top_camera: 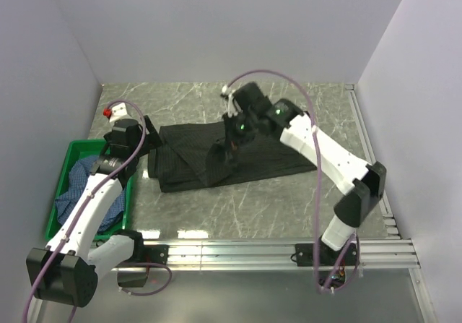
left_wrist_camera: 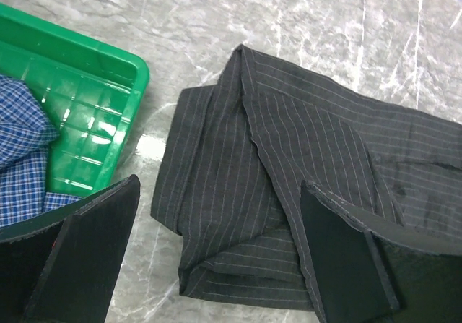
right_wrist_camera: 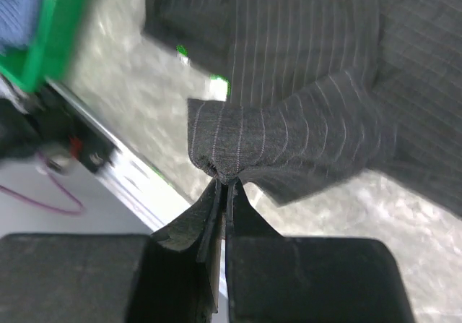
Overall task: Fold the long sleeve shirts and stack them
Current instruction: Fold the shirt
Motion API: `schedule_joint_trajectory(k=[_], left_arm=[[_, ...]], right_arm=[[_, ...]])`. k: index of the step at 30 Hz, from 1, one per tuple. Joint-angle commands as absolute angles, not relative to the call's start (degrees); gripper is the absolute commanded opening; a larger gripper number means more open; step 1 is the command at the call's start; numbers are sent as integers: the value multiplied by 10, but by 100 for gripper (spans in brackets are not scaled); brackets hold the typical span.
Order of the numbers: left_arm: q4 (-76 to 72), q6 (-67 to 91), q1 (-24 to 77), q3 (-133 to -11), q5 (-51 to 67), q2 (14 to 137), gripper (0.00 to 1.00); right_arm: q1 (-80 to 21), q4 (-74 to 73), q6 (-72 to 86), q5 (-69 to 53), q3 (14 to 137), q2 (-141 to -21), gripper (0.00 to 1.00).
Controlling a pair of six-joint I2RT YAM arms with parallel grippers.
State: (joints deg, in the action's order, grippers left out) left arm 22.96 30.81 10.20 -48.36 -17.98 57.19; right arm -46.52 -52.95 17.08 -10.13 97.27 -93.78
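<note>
The black pinstriped long sleeve shirt (top_camera: 253,160) lies partly folded on the marble table, its left end doubled over (left_wrist_camera: 303,128). My right gripper (top_camera: 227,151) is shut on a pinched edge of this shirt and holds that fold (right_wrist_camera: 289,131) lifted off the table; in the right wrist view the cloth bunches right at the right gripper's tips (right_wrist_camera: 225,182). My left gripper (top_camera: 149,139) hovers open over the shirt's left end, and in the left wrist view the left gripper (left_wrist_camera: 220,186) holds nothing. The blue checked shirt (top_camera: 76,186) lies crumpled in the crate (left_wrist_camera: 22,135).
A green plastic crate (top_camera: 72,149) sits at the table's left edge, beside the left arm (left_wrist_camera: 94,99). An aluminium rail (top_camera: 253,251) runs along the near edge. White walls close in the left, back and right sides.
</note>
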Motion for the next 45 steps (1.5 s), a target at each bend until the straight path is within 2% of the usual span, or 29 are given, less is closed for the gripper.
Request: schedule_joint_trajectory(k=[1, 4, 10, 19, 23, 26, 31, 36, 39, 41, 45], left_arm=[[210, 298, 99, -489, -157, 573, 99], [211, 295, 99, -489, -146, 577, 99], [215, 288, 99, -494, -120, 599, 98], [220, 284, 99, -501, -91, 625, 98], [220, 283, 99, -501, -88, 629, 98], [221, 282, 99, -503, -83, 636, 97], [224, 281, 99, -504, -77, 652, 97], [227, 279, 99, -504, -73, 666, 97], [227, 279, 100, -507, -69, 676, 96], [226, 280, 100, -509, -64, 682, 96], [236, 295, 101, -526, -40, 707, 96]], right_arm=[[-376, -540, 184, -220, 1033, -990, 0], [-329, -536, 205, -256, 1075, -1035, 0], [-210, -476, 287, -320, 1083, -1093, 0], [-125, -480, 323, -263, 1107, -1141, 0], [-101, -475, 321, -251, 1085, -1150, 4], [-84, -477, 318, -237, 1088, -1167, 9], [-69, -467, 314, -218, 1117, -1208, 24], [-49, -483, 308, -144, 1138, -1227, 44], [-48, -419, 297, -111, 1064, -1175, 50], [-50, -348, 268, -139, 993, -1131, 54], [-53, -266, 220, -124, 884, -1070, 54]])
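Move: My right hand has the sleeve end pinched in the air. The spot to lay it, on the far half of the shirt right of its middle, is about 19 cm ahead, 14 cm to the right and 23 cm below. The shirt's middle lies roughly 9 cm ahead and 6 cm right, its right edge some 13 cm ahead and 30 cm right. From my left hand that spot is about 12 cm ahead and 35 cm right; the shirt's left end is 2 cm ahead, 5 cm right, 19 cm below. I swing the pinched sleeve end fast, forward and then increasingly right over the shirt, over 20 cm each way, sinking about 13 cm and turning my wrist some 45 degrees clockwise. In the second half my right fingers open about halfway and let go, and I ease back slightly at the end. My left hand, open and empty, sinks about 6 cm towards the shirt's left end, drifting right and tipping down. ##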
